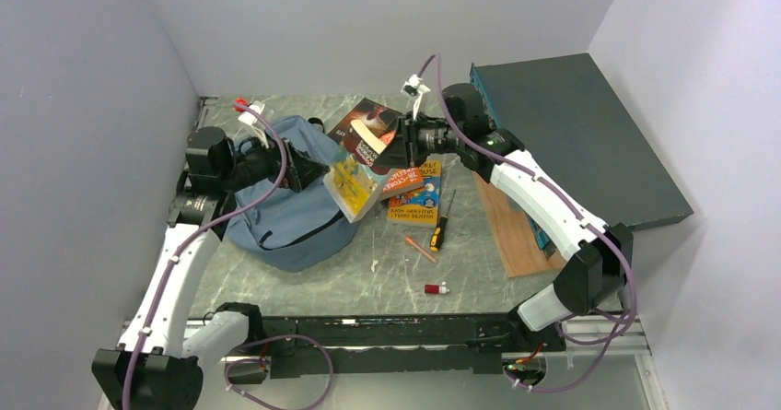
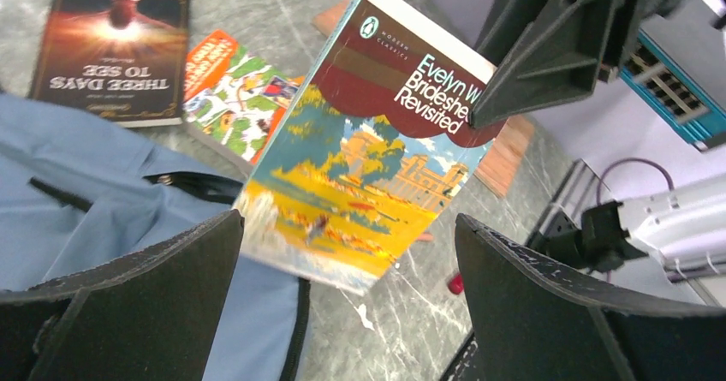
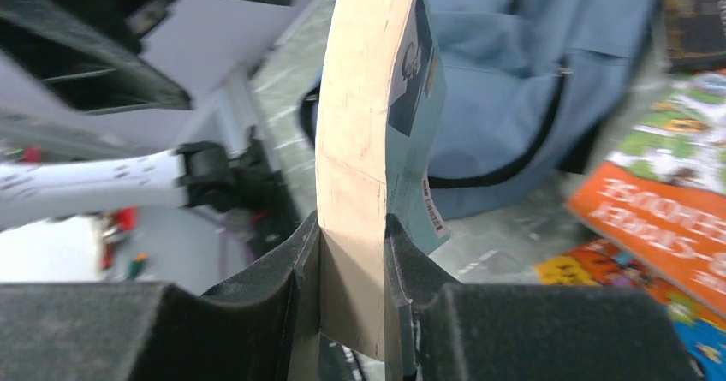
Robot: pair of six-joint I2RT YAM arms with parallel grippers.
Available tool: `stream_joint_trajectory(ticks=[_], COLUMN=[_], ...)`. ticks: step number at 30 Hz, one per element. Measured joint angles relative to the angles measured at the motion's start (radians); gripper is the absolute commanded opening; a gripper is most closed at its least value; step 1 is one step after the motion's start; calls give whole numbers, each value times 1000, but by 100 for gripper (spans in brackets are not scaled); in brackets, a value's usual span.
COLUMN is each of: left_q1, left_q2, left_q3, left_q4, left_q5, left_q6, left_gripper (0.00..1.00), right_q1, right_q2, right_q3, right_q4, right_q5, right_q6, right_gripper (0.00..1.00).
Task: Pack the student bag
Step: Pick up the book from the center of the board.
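Observation:
The dusty-blue student bag (image 1: 295, 203) lies on the table at the left, its black zipper (image 2: 193, 184) showing. My right gripper (image 1: 391, 147) is shut on a paperback with a yellow and maroon cover (image 1: 355, 178) and holds it tilted in the air just right of the bag. In the right wrist view the book's page edge (image 3: 360, 141) is clamped between the fingers, with the bag (image 3: 514, 64) behind. My left gripper (image 1: 308, 169) is open over the bag, facing the book (image 2: 368, 150) without touching it.
A dark book (image 1: 368, 124) and two colourful books (image 1: 414, 193) lie on the table behind and beside the held one. A screwdriver (image 1: 440, 228), a pencil (image 1: 419, 247) and a small red item (image 1: 436, 288) lie in front. A wooden board (image 1: 516, 230) and a dark teal box (image 1: 571, 134) stand right.

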State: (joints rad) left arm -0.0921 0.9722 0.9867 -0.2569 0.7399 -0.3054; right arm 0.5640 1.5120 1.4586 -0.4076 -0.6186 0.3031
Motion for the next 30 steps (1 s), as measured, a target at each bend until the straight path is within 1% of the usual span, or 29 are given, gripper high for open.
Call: stream_joint_trajectory(ticks=[3,5,8,9,11,14,17,19,21,24,27,30], left_q1=[-21,-44,-66,-68,-68,-68,-68,-68,-68,-68,-68,-68], left_q2=[6,10,-2,-12,-57,-162,-269,-288,-276,-245,-236,-272], left_q3=[-1,-1,-8,-13,-19,-23,-51,-50,-46,-36,-44,-87], left_q4=[17,18,16,8,-40,-128,-164,-182,-195,-222,-211,-123], left_q5=[56,81,62,40,-66,-262,-371,-398,-407,-404,-395,-375], left_q6=[10,16,1,-10,-65,-190,-312,-365,-400,-452,-515,-596], left_gripper=[99,99,99,99,99,99,99,99,99,99,99,99], right_q1=[-47,-66,-82,-84,-87,-92,-95,-98,-97,-96,-92,-84], right_q2=[-12,-19,-35,-40,-50,-59,-48,-7,55,115,115,97], right_q3=[-53,-92,-137,-148,-181,-267,-356,-383,-384,-383,-366,-341], right_q4=[97,175,257,281,360,539,743,901,1075,1252,1271,1270], right_q5=[-203,-280,-327,-330,-328,-310,-277,-266,-247,-220,-211,-195], right_q6=[74,126,202,229,312,480,673,817,957,1115,1154,1162], right_gripper=[0,0,0,0,0,0,0,0,0,0,0,0])
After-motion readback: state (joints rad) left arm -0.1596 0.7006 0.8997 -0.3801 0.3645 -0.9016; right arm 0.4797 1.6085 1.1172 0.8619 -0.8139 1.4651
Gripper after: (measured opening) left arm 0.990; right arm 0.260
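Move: The book hangs in the right gripper, its middle about 10 cm to the right of the open left gripper, level fore and aft and a little lower; the bag lies some 8 cm ahead, 7 cm left and 25 cm below the left gripper. From the right gripper, the left gripper is about 17 cm left and 3 cm back, at similar height, while the treehouse book lies some 20 cm ahead, straight out, 28 cm below. Keep the right gripper's pinch on the book and raise it about 7 cm, easing back a little first and then forward again, while swinging its down-slanting fingers up past level so the book's free end comes round to the left gripper. Hold the left gripper wide open; draw it back some 4 cm, dipping right before coming left, and turn it counter-clockwise and tip it down to face the book, without gripping yet. ##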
